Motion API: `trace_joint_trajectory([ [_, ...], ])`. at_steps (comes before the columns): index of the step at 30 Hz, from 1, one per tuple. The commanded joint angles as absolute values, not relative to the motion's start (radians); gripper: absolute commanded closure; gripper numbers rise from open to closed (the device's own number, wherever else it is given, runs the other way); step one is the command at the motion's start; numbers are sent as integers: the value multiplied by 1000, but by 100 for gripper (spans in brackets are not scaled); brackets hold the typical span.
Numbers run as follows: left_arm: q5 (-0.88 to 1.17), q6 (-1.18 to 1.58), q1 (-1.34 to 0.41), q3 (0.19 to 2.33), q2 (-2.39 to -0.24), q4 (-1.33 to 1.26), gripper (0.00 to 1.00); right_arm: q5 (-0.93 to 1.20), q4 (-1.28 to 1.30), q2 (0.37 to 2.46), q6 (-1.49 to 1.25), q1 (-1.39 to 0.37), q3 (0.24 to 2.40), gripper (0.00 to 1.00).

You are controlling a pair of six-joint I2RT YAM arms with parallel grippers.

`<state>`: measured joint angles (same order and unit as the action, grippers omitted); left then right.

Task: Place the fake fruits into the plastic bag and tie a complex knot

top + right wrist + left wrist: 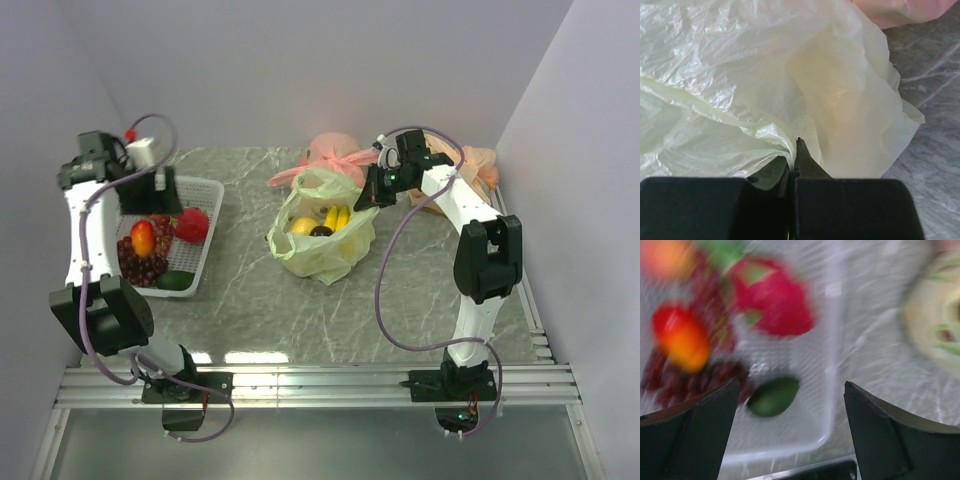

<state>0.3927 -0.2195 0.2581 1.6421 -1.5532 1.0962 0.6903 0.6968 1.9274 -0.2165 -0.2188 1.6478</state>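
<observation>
The pale-green plastic bag [322, 250] sits mid-table with its mouth open; no knot is in view on it. Inside it lie yellow bananas [337, 217], an orange-yellow fruit [303, 226] and a dark piece [321, 231]. My right gripper [372, 190] is shut on the bag's right rim, with thin film [740, 75] pinched between its fingers [797, 145]. My left gripper [162, 197] hangs open and empty over the white basket [208, 255]. In the blurred left wrist view, a peach [682, 337], a red strawberry-like piece [772, 302], dark grapes [695, 382] and a green piece [773, 396] lie below the gripper [791, 385].
A pink knotted bag [335, 155] stands just behind the green one. An orange-tan bag [478, 170] lies behind the right arm. Walls close in on the left, back and right. The basket's near corner [827, 432] is well below the left fingers.
</observation>
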Motion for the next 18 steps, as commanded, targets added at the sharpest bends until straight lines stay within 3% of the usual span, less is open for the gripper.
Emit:
trace_joint_trajectory([
  [1,269,-210,436,1563,-1500,1160,8,667,724,1937,-175,-212,1690,100],
  [5,279,-204,526,1500,-1502,1097,10,658,716,1934,-172,-212,1675,100],
  [10,475,-285,517,1482,-1529,970,33,657,693,1927,-176,-212,1657,100],
  [18,508,-276,488,1638,-1779,812,56,661,666,1922,-201,-212,1643,100],
])
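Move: The red grapes in the fruit tray lie about 6 cm ahead of the empty left hand, 6 cm to its left and some 20 cm below. At that depth the mango is 5 cm ahead and 11 cm left, the dragon fruit 7 cm ahead and 2 cm right, the peach roughly 13 cm ahead and 9 cm left. From the right hand, the grapes are about 48 cm left, nearly level forward and 13 cm below. Towards the grapes in the tray comes the left hand, swinging about 9 cm left and 5 cm down while drawing back some 5 cm, its wrist turning counter-clockwise nearly 20 degrees. It then reverses into a quickening forward reach of about 7 cm low over the tray, unwinding half of that turn and closing its wide-open fingers to about half; they still hold nothing. ##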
